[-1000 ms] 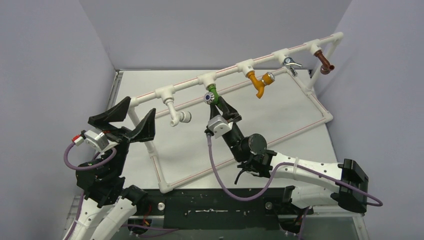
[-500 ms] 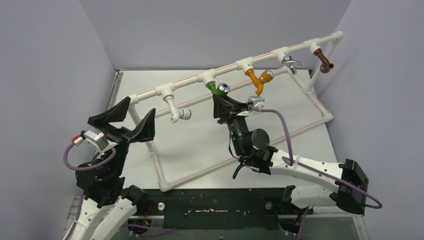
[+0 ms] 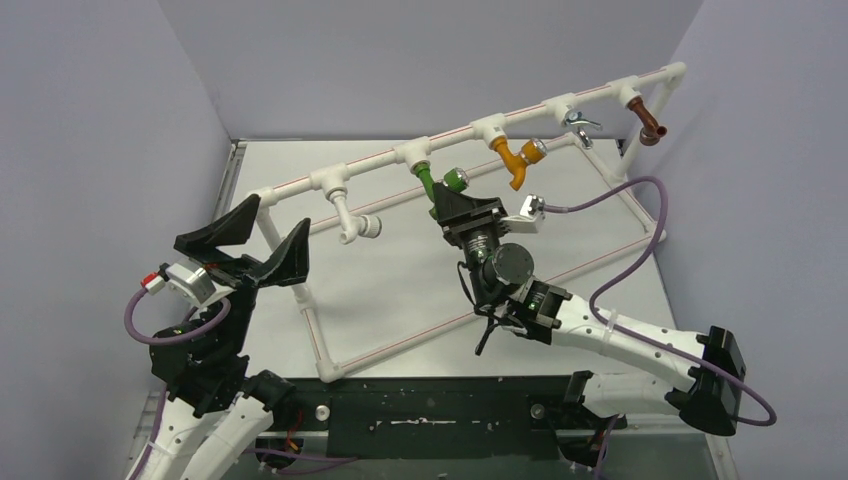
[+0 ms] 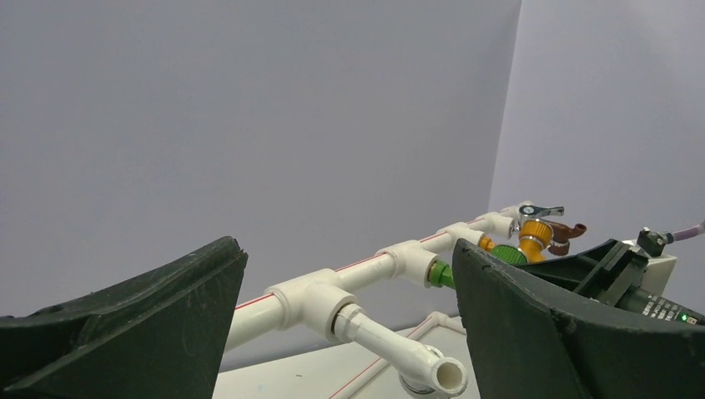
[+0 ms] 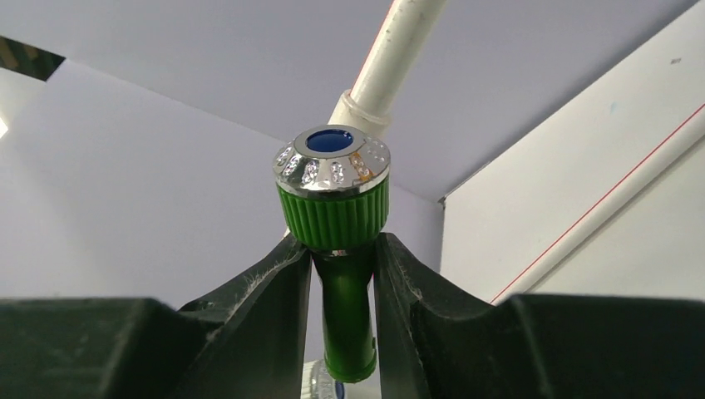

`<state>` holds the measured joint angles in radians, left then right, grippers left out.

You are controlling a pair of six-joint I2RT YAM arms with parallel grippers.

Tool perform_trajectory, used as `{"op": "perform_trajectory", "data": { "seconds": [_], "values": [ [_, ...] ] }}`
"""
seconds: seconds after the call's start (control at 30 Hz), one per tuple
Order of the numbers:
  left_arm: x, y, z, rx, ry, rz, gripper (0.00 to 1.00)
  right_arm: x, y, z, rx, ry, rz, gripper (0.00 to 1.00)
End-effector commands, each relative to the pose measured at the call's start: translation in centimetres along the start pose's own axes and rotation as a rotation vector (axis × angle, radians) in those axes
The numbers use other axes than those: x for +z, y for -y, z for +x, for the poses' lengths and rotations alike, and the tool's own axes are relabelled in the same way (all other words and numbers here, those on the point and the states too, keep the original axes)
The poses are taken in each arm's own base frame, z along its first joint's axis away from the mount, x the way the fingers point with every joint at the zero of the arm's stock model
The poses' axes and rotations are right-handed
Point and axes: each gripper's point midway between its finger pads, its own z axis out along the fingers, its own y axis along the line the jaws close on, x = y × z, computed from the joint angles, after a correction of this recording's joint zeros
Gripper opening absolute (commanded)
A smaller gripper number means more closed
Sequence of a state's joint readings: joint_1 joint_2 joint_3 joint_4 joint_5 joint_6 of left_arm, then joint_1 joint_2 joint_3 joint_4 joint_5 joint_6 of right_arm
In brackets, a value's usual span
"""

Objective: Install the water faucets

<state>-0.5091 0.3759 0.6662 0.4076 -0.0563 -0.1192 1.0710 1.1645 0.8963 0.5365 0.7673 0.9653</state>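
Note:
The green faucet (image 3: pixel 438 184) hangs from the second tee from the left of the white pipe frame (image 3: pixel 375 167). My right gripper (image 3: pixel 447 197) is shut on it. In the right wrist view both fingers clamp the green neck (image 5: pixel 345 299) just under its ribbed, chrome-topped knob. A white faucet (image 3: pixel 350 223) sits in the tee to the left, and orange (image 3: pixel 516 160), silver (image 3: pixel 578 121) and brown (image 3: pixel 648 124) faucets follow to the right. My left gripper (image 3: pixel 262 238) stands wide open beside the frame's left post, holding nothing; its view looks along the rail at the white faucet (image 4: pixel 401 350).
The pipe frame's lower rails (image 3: pixel 395 340) lie on the white table and its rear post (image 3: pixel 668 85) rises at the back right. Grey walls close in on three sides. The right arm's purple cable (image 3: pixel 640 215) loops over the frame's right side.
My right wrist has rolled with the green faucet in its grip, swinging the faucet's knob from lower left to upper right. Its cable swung out to the right. The left arm stayed still.

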Motion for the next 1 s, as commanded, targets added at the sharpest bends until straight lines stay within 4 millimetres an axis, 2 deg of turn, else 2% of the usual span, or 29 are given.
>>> {"op": "perform_trajectory", "data": {
  "seconds": [0.0, 0.4, 0.43, 0.63, 0.77, 0.97],
  "values": [
    [0.1, 0.1, -1.4, 0.000, 0.043, -0.001, 0.94, 1.2, 3.8, -2.7, 0.194, 0.126, 0.206, 0.00],
    [0.1, 0.1, -1.3, -0.001, 0.039, -0.001, 0.94, 1.1, 4.3, -2.4, 0.220, 0.099, 0.222, 0.00],
    [0.1, 0.1, -1.2, -0.001, 0.037, -0.001, 0.94, 1.1, 4.3, -2.4, 0.218, 0.096, 0.221, 0.03],
    [0.1, 0.1, -1.2, 0.000, 0.035, -0.002, 0.94, 0.9, 3.8, -2.3, 0.205, 0.072, 0.202, 0.38],
    [0.2, 0.1, -1.1, 0.001, 0.031, -0.003, 0.94, 0.5, 3.6, -2.5, 0.196, 0.059, 0.178, 0.55],
    [0.3, 0.1, -0.9, 0.000, 0.024, 0.000, 0.94, -0.1, 2.4, -3.0, 0.132, 0.017, 0.137, 0.71]
  ]
}}
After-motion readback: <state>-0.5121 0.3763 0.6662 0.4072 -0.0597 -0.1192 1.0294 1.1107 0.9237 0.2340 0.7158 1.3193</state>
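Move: My right hand already grips the green faucet: its middle is about 1 cm ahead and 1 cm left, level with my pads. The pipe tee it screws into is some 6 cm ahead, 4 cm left and 3 cm up. The orange faucet sits roughly 7 cm ahead and 10 cm right, the white one about 4 cm back and 12 cm left. From my idle left hand the green faucet is about 15 cm ahead, 20 cm right and 7 cm down. I finish this twist of the green faucet in its tee, rolling my right hand a last 15 to 20 degrees clockwise as seen from behind it and hardly travelling. I hold there briefly, then spread my fingers to about two-thirds open and sink roughly 2 cm, easing my grip off the faucet body. ##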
